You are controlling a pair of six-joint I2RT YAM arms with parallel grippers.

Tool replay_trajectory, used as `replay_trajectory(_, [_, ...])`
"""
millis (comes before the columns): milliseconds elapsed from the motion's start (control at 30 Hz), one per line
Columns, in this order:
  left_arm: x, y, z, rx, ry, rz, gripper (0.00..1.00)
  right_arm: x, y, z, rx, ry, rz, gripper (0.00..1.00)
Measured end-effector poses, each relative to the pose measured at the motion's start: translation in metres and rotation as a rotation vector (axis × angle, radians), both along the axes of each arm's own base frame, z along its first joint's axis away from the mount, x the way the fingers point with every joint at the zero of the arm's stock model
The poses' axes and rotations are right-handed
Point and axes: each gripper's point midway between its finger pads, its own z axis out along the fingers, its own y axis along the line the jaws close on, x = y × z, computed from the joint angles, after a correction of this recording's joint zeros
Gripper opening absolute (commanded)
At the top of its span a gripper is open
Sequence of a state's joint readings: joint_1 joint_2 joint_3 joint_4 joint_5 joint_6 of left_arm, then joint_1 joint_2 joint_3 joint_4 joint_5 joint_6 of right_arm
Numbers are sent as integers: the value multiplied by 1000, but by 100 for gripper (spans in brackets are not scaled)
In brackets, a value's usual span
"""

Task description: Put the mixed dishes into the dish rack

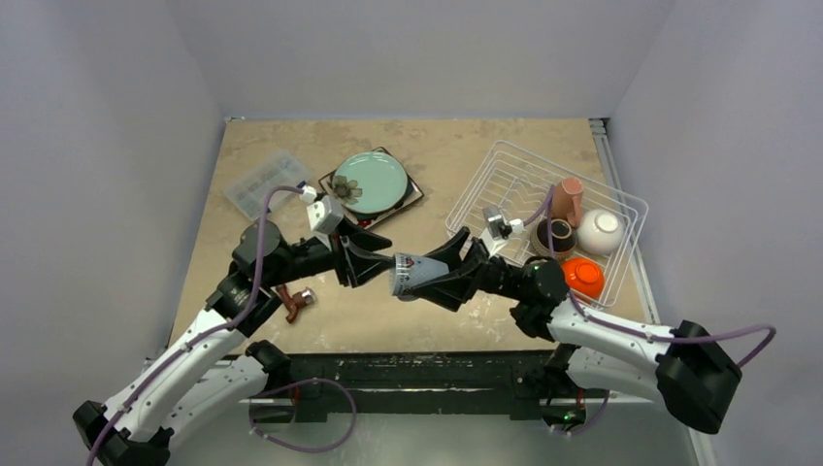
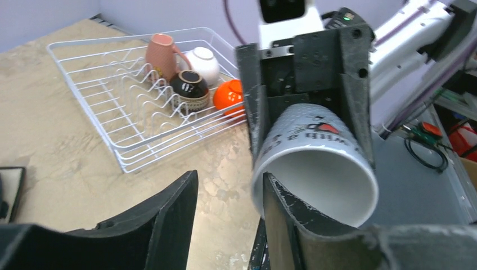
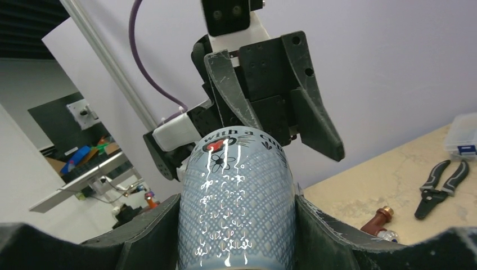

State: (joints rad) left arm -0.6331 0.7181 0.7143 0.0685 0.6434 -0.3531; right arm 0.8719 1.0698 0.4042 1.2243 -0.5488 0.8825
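Observation:
The pale blue mug hangs sideways above the table between both arms. My right gripper is shut on its patterned body, one finger pressed on each side. My left gripper is open at the mug's mouth: one finger sits inside the rim, the other stands clear of the wall. The dish rack at the right holds a pink mug, a white bowl, a dark brown bowl and an orange bowl. The teal plate lies on the square plate.
A clear compartment box sits at the back left. Black-handled pliers and a brown copper-tipped piece lie on the table beside the left arm. The rack's left half, with its upright tines, holds nothing.

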Motion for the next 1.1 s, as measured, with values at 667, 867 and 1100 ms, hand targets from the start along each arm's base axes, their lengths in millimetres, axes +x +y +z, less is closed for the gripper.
replay_trajectory(667, [71,59,14,101,65,545,100,132,-129,-1,-612,22,-1082,0])
replay_trajectory(867, [101,60,62,51,10,646,100,201,-172,-2,-940,-83,-1287,0])
replay_trajectory(1100, [114,68,59,58,-143,706,100,292,-221,-51,-1271,-79,-1310,0])
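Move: Ahead and to the right, the dish rack's middle lies roughly 28 cm forward and 33 cm right of the right hand, 27 cm below. Inside, the black bowl is 23 cm forward and 34 cm right, the pink mug 35 and 39, the orange bowl 10 and 40. From the left hand, the green plate is about 40 cm forward, 2 cm left and 31 cm down; the held grey mug is 9 cm right and 3 cm back, level with it. Carrying the grey mug still gripped, the right hand first draws right, away from the left fingers, then sweeps forward and right to over the dish rack, about 30 cm forward and 22 cm right, dipping slightly late on; its fingers swing clockwise from leftward to forward and a little down. The left hand opens wide and backs off forward, left and up, turning some 40 degrees counter-clockwise. ##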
